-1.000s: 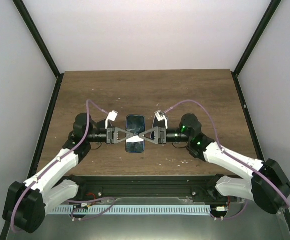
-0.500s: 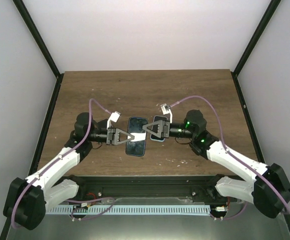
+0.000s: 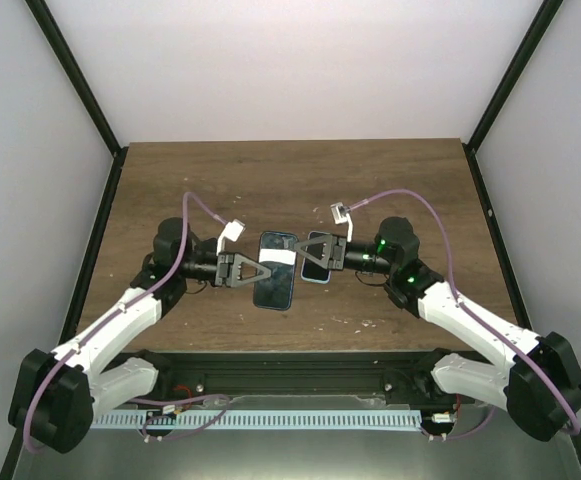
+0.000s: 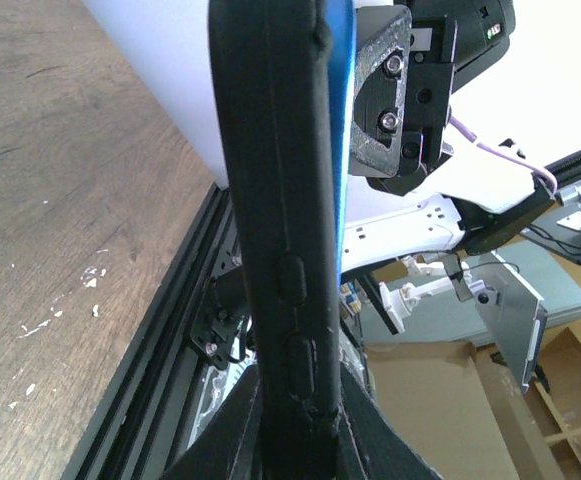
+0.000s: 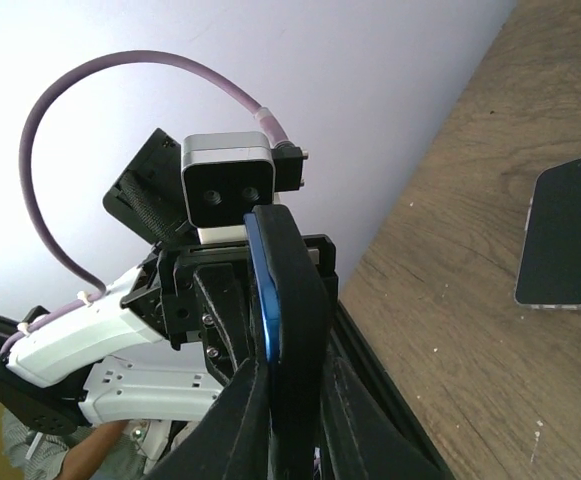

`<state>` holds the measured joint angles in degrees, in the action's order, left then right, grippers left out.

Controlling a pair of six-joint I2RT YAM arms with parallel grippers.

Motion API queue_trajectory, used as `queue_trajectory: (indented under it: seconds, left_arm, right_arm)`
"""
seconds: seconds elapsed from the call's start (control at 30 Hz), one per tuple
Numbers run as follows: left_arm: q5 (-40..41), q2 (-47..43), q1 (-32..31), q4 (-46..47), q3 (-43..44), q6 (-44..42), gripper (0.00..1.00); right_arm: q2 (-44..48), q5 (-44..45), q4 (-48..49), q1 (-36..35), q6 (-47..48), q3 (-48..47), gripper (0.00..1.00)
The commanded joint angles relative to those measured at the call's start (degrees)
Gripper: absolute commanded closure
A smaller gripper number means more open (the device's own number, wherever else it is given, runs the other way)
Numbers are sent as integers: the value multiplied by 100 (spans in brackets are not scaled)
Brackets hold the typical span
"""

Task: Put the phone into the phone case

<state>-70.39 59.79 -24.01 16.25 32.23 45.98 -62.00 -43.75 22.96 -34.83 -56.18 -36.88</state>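
Observation:
Both grippers hold the black phone case (image 3: 273, 285), which has a blue inner edge, on its side well above the wooden table (image 3: 290, 180). My left gripper (image 3: 260, 272) is shut on its left edge; the left wrist view shows the case (image 4: 275, 180) edge-on, moulded buttons showing, between the fingers of that gripper (image 4: 300, 392). My right gripper (image 3: 298, 262) is shut on the opposite edge, its fingers pressed to both faces of the case (image 5: 295, 270) around the gripper's midpoint (image 5: 292, 378). The phone (image 3: 315, 275), dark screen up with a pale rim, lies flat on the table (image 5: 565, 245) under the right gripper.
A black rail (image 3: 290, 362) runs along the table's near edge in front of the arm bases. Black frame posts (image 3: 80, 90) and pale walls enclose the left, right and back. A cardboard box (image 4: 440, 400) shows below the table edge in the left wrist view.
One second ago the phone and case were already apart, the phone on the table under the right gripper. They still lie apart, the phone to the right. The right gripper drew back to the right and closed on the case edge.

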Motion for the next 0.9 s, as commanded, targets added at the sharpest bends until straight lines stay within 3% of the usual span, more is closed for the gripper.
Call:
queue_trajectory:
  seconds: [0.0,0.13,0.33,0.43,0.77,0.83,0.87]
  left_arm:
    - [183,178,-15,-1012,321,-659,100]
    - [254,252,-16,-1322,442,-834,100]
    - [-122,25,-16,-482,285,-360,100]
    - [-306,-117,-22,-391,245,-450,100]
    - [-449,-230,-75,-570,324,-770,100]
    - [-445,-218,-78,-570,298,-796,100]
    - [-445,-199,-78,-575,292,-800,100]
  right_arm:
    - [199,48,85,38,321,-275,99]
    - [310,377,-705,38,1077,-521,98]
    - [410,554,-1593,38,1591,-845,59]
    - [325,449,-1745,59,1470,-967,48]
    - [-258,-616,-1623,114,1083,-1250,37]
    - [-359,-874,-1500,110,1025,-1251,39]
    - [-428,-1000,-1417,111,982,-1247,45]
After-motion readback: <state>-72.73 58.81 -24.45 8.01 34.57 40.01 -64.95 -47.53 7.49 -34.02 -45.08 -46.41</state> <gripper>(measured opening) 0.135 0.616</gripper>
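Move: The phone in the black case hangs flat between the hands, gripped at both long edges; its middle lies about 3 cm to the left hand's right, level with it. From the right hand that middle is about 4 cm left, 4 cm back and slightly below. On the table, the other phone, with the pale blue rim, lies roughly 10 cm ahead of the right hand, 5 cm to its right and 25 cm down. Dipping about 1 cm together, both hands still pinch the phone and case by the edges; then the right fingers open and let go, and that hand hops up nearly 4 cm before sinking back and edging left, open fingers around the right edge, dipped slightly. The left hand keeps its pinch, easing a little forward, then back about 2 cm while coming up again. ##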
